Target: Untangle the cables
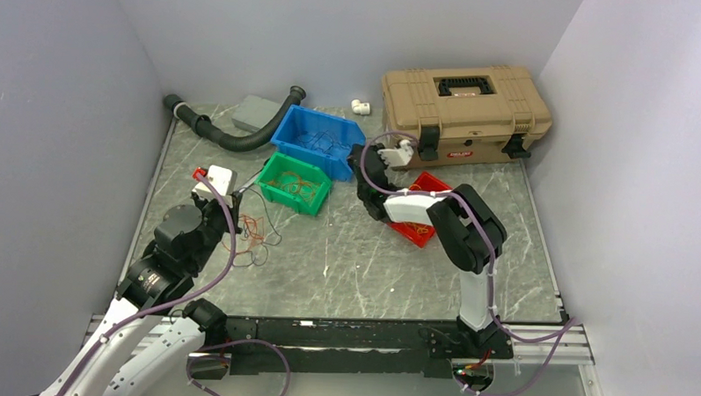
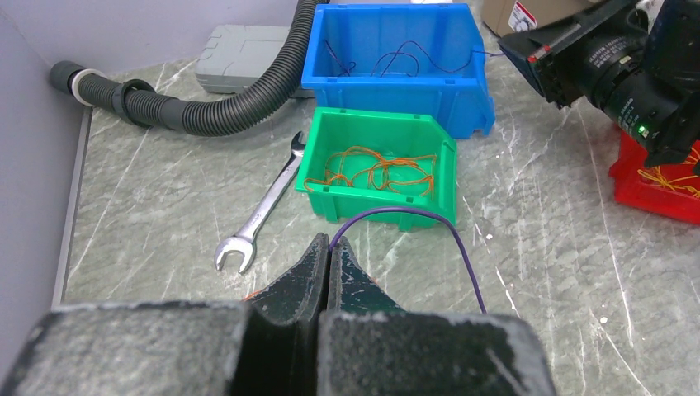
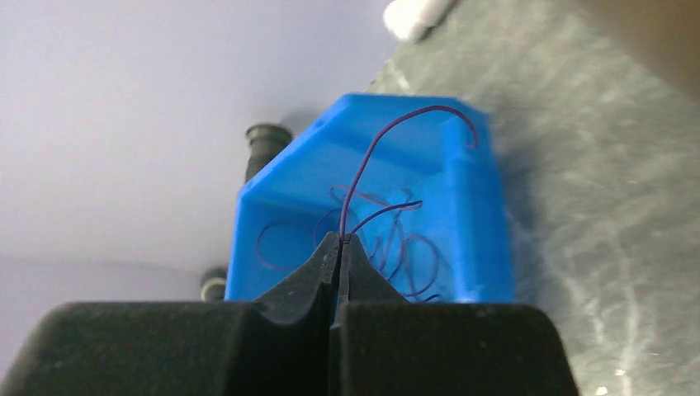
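Observation:
My left gripper [image 2: 330,245] is shut on a thin dark purple cable [image 2: 402,212] that arcs off to the right above the table, in front of the green bin [image 2: 380,206]. In the top view the left gripper [image 1: 228,207] hangs over a loose tangle of orange, red and dark cables [image 1: 253,232]. My right gripper [image 3: 340,239] is shut on another purple cable [image 3: 363,161], which rises in front of the blue bin [image 3: 470,223]; several purple cables lie inside that bin. Orange cables [image 2: 380,169] fill the green bin.
A red bin [image 1: 425,220] with yellow cables sits under the right arm. A tan toolbox [image 1: 465,101], a black corrugated hose [image 1: 235,137], a grey box [image 1: 257,113] and a white fitting [image 1: 361,106] line the back. A wrench [image 2: 260,214] lies left of the green bin.

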`<action>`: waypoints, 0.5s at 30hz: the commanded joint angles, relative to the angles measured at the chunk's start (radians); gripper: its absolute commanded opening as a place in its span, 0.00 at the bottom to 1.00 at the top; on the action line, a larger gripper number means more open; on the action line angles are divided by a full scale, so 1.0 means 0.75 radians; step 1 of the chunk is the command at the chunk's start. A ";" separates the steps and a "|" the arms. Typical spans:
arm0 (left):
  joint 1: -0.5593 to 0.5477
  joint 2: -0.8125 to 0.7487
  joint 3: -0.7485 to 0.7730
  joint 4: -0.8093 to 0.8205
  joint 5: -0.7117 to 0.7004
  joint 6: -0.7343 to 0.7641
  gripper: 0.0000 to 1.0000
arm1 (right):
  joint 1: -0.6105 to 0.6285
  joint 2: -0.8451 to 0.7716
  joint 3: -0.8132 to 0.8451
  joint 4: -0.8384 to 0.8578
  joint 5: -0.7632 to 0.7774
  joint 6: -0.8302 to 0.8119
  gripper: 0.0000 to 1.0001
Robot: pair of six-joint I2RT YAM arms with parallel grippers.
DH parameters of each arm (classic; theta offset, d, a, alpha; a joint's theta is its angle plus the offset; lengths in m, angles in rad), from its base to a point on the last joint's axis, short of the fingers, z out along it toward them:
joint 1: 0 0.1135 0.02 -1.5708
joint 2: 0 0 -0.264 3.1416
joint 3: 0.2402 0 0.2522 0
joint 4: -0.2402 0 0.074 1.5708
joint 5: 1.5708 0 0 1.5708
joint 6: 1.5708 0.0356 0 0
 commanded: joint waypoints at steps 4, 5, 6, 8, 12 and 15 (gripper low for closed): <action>0.006 -0.018 0.003 0.008 0.011 -0.017 0.00 | 0.075 -0.034 0.378 -0.184 -0.151 -0.562 0.00; 0.005 -0.017 0.004 0.007 0.013 -0.017 0.00 | 0.078 -0.015 0.466 -0.294 -0.165 -0.570 0.00; 0.006 -0.017 0.004 0.007 0.013 -0.017 0.00 | 0.078 0.016 0.546 -0.380 -0.193 -0.577 0.00; 0.006 -0.015 0.004 0.008 0.014 -0.017 0.00 | 0.078 0.050 0.657 -0.506 -0.230 -0.565 0.00; 0.007 -0.014 0.004 0.006 0.012 -0.017 0.00 | 0.066 0.056 0.728 -0.583 -0.354 -0.567 0.75; 0.006 -0.010 0.006 0.008 0.013 -0.017 0.00 | 0.059 0.008 0.696 -0.568 -0.407 -0.561 0.78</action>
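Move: My right hand has the purple cable's end pinched shut just off the blue bin's right side; the bin's middle lies about 9 cm to the left, 5 cm ahead and 7 cm lower. The green bin sits roughly 14 cm left and 4 cm back, the red bin some 17 cm right and 10 cm back, the white fitting about 19 cm straight ahead. From my left hand the blue bin is some 27 cm ahead, 18 cm right and well below. I swing my right hand up and to the left, some 13 cm up and 9 cm across, carrying the purple cable's end over the blue bin. The wrist turns about 20 degrees counter-clockwise and rolls with its left side dropping; near the top, as the hand slows, I spread the fingers wide and let go of the cable. ##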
